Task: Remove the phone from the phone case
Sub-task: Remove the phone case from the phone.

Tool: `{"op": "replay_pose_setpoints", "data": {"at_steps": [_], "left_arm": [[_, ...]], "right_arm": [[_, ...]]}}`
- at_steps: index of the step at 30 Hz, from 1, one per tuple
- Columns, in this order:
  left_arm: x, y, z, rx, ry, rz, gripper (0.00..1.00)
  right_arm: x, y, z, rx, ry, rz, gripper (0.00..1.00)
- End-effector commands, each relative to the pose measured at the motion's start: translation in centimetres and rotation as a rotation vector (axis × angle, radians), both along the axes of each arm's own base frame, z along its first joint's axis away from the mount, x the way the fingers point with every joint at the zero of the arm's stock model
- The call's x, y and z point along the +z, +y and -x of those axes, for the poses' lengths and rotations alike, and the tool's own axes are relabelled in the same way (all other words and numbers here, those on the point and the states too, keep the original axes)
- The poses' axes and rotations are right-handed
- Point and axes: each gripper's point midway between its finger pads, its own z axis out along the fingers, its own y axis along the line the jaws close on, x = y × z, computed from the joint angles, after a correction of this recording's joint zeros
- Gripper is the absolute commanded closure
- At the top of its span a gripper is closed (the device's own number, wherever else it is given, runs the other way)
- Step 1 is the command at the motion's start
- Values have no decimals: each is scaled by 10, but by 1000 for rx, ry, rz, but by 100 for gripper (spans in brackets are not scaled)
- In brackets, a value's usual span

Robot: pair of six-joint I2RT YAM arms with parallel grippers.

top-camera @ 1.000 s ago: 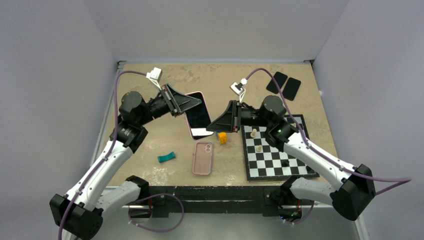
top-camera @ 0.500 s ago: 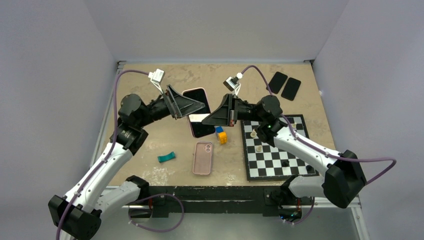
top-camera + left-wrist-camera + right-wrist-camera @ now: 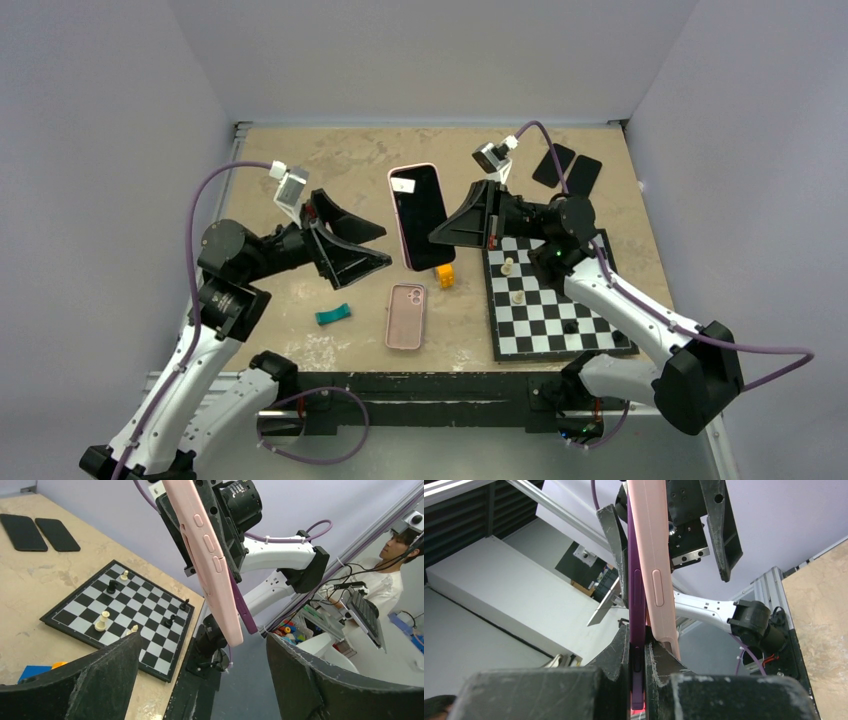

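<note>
The phone [image 3: 418,212] in its pink phone case [image 3: 397,222] hangs above the middle of the table, screen up. My right gripper [image 3: 442,237] is shut on its near right end. In the right wrist view the purple phone edge [image 3: 636,600] is pinched between the fingers [image 3: 619,652], and the pink case [image 3: 655,555] runs outside the right finger, lifted off the phone at that end. My left gripper [image 3: 385,246] stands open to the left of the phone and touches nothing. The left wrist view shows the case [image 3: 210,565] and purple phone edge [image 3: 246,616] ahead of the left gripper [image 3: 205,680].
A second pink case [image 3: 405,315] lies empty on the table near the front. Yellow and blue blocks [image 3: 445,274] sit beside a chessboard [image 3: 555,300] with a few pieces. Two black phones [image 3: 567,170] lie at the far right and a teal piece [image 3: 333,315] at the near left.
My left gripper opened, let go of the phone and drew back toward the near side. The right gripper closed on the phone and lifted it.
</note>
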Motion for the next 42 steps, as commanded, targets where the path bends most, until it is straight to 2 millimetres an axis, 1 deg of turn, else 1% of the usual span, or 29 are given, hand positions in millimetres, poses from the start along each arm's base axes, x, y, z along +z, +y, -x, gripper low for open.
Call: {"op": "replay_pose_setpoints", "data": {"at_steps": [1,4,7,13,16,19,20,21,23,27,31,33,34,35,36,37,38,39,42], "left_arm": [[-16,-7,3,-58,-19,-37,4],[-10,-14,8,-85,-27,-18,3],[-11,-20,7,-98,-15,-21,5],[-21,-23,-2,-73,20,-37,32],[-26,-22,-7,-45,33,-57,41],[-25,-22,-13,-16,46,-63,54],[-26,-22,-15,-1,60,-71,57],[-26,-22,-19,16,70,-79,58],[-33,-22,-27,52,119,-111,58],[-36,-24,-39,107,157,-150,54],[-23,-24,-47,142,148,-127,54],[-18,-24,-52,157,140,-122,59],[-16,-24,-53,165,135,-126,64],[-15,-23,-56,180,136,-135,71],[-18,-21,-60,203,147,-150,80],[-22,-18,-64,237,162,-171,94],[-30,-12,-71,292,192,-200,100],[-39,-5,-77,353,223,-225,100],[-79,23,-93,541,330,-350,100]], "right_arm": [[25,-7,10,2,-90,-65,100],[24,-4,6,-6,-88,-53,100],[25,-4,5,-9,-88,-56,100],[26,-4,5,-16,-85,-59,100],[26,-5,5,-19,-83,-61,100],[24,-4,5,-23,-80,-57,100],[23,-3,4,-26,-79,-55,100],[22,-3,3,-30,-80,-50,100],[19,0,1,-38,-76,-39,100],[15,3,-2,-48,-67,-24,100],[9,5,-5,-63,-65,-2,100],[8,6,-5,-66,-67,3,100],[7,6,-5,-70,-65,7,100],[5,6,-6,-72,-65,13,100],[4,6,-6,-77,-65,22,100],[3,6,-6,-85,-66,31,100],[2,6,-7,-96,-78,38,100],[2,5,-7,-105,-86,48,100],[0,2,-14,-192,-112,93,100]]}}
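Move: The phone case, still on the phone but already sprung away at the end near the right fingers, has its middle about 4 cm ahead of the left hand, 6 cm to its right and 3 cm above. From the right hand, which holds the phone's edge, it is some 3 cm ahead, 3 cm left and 2 cm up. On the table about 37 cm below the left hand, the empty case lies 3 cm back and 2 cm right, the blue-orange toy 8 cm ahead and 11 cm right. The left fingers come to pinch the phone case by its left long edge, below the side buttons: the hand dips about 3 cm and shifts right with the fingers half closing, then travels forward some 6 cm, sinking a little, fingertips swinging forward and down as they shut. The right hand keeps its grip on the phone, easing down, slightly forward and left. ##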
